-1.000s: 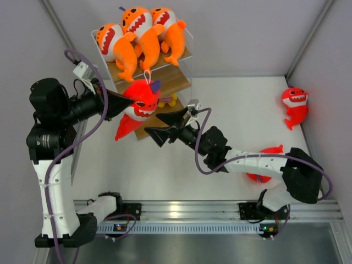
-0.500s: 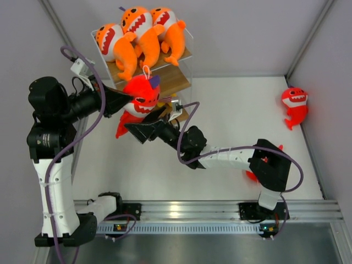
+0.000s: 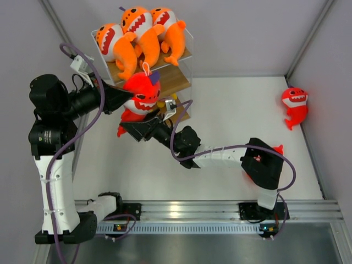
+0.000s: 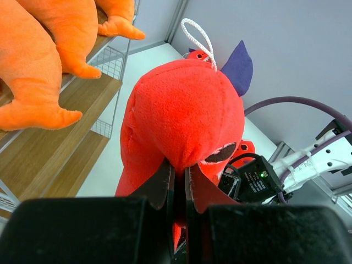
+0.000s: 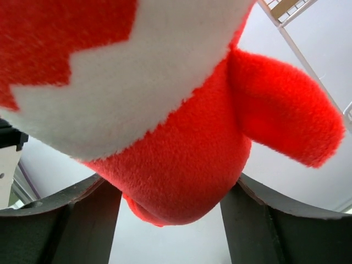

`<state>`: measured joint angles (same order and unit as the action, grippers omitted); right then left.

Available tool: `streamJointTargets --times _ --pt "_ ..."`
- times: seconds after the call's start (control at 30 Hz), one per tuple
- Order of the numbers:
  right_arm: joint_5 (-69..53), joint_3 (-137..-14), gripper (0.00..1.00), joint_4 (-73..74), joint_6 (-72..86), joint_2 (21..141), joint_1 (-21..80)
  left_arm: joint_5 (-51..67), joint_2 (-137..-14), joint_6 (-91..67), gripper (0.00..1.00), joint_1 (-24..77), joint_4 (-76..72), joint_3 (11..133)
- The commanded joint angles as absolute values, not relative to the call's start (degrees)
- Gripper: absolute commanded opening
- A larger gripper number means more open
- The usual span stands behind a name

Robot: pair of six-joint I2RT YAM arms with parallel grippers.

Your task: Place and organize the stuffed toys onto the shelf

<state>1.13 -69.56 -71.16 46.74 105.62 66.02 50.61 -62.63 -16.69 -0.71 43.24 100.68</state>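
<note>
Three orange stuffed toys [image 3: 142,33] lie along the top board of the shelf [image 3: 173,81]; their tails [image 4: 33,60] also show in the left wrist view above the shelf's boards [image 4: 60,143]. A red stuffed toy [image 3: 142,93] hangs in front of the shelf. My left gripper [image 3: 127,102] is shut on the side of its head, the jaws [image 4: 177,168] pinching the plush. My right gripper [image 3: 140,121] reaches in from below, its fingers touching both sides of the toy's belly [image 5: 181,159]. A second red toy [image 3: 294,105] lies far right. A third [image 3: 275,149] is mostly hidden behind the right arm.
The shelf's white wire frame [image 5: 286,11] is close above the right gripper. Grey enclosure walls close in the white floor [image 3: 242,110] on the left, back and right. The right arm [image 3: 220,157] stretches across the middle of the floor. A metal rail [image 3: 181,209] runs along the near edge.
The right arm has swung left and slid its gripper under the hanging red toy, its jaws narrowing around the belly. The left gripper has raised the toy slightly toward the shelf.
</note>
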Motion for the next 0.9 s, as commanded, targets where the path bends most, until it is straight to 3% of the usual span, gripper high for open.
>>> streamJointTargets --times 0.0,0.07,0.17,0.2,0.3,0.37,0.43,0.5,0.53,0.57,0.67,0.87 --pt "2.1 -71.4 0.66 -74.9 48.3 105.3 67.1 51.2 -62.6 -17.9 0.0 -1.1 38.6 101.3" --pt "3.3 -70.2 0.62 -74.5 48.0 104.7 67.1 51.2 -62.6 -17.8 0.0 -1.1 38.6 101.3" --pt "4.1 -69.3 0.46 -74.0 48.2 104.4 67.1 50.9 -62.5 -17.8 0.0 -1.1 38.6 101.4" --pt "4.2 -69.1 0.28 -74.1 48.2 104.2 67.1 50.6 -62.4 -17.7 0.0 -1.3 38.6 101.4" --pt "5.1 -67.1 0.0 -72.6 45.6 101.4 66.7 48.4 -61.8 -16.3 0.0 -1.4 38.6 100.6" --pt "6.5 -64.7 0.0 -65.9 42.6 98.5 66.4 46.7 -60.6 -15.2 0.02 -1.3 38.6 99.4" --pt "8.7 -63.4 0.0 -53.4 37.3 93.1 65.7 43.9 -59.7 -13.1 0.34 -1.4 39.6 97.7" --pt "9.1 -65.0 0.0 -41.9 30.0 87.8 64.7 39.3 -59.2 -11.2 0.73 -1.4 41.4 96.7" --pt "9.2 -66.2 0.0 -36.4 27.3 86.3 64.4 37.7 -59.0 -10.4 0.8 -1.4 42.0 96.4" --pt "9.1 -67.7 0.0 -22.9 22.0 84.0 64.0 36.1 -59.0 -9.5 0.82 -1.4 42.7 96.4" --pt "11.9 -73.1 0.0 -0.5 14.7 81.1 62.5 29.4 -58.3 -5.7 0.86 -1.4 45.3 96.7" --pt "10.5 -82.6 0.0 28.6 8.8 83.5 58.8 20.4 -57.5 -0.6 0.87 -1.3 48.2 97.0"
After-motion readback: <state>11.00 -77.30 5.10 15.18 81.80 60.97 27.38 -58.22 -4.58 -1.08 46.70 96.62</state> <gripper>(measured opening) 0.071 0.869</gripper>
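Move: The red shark toy hangs from the left hand, its middle about 4 cm ahead, 4 cm right and 5 cm below it. From the right hand the same middle is about 3 cm ahead, 3 cm left and 6 cm up. From the right hand, the middle orange shark lies roughly 30 cm ahead, straight in line and 8 cm higher; the middle shelf board is some 22 cm ahead, 5 cm right and 10 cm lower. The red shark's lower body is pinched as the right fingers shut around it; the left fingers then open and let go of the back of its head. The left hand draws off left some 6 cm and a little forward and down, turning counter-clockwise, while the right carries the toy right, down and forward, its fingers tipping over from up-left to slightly downward, over 50 degrees. ##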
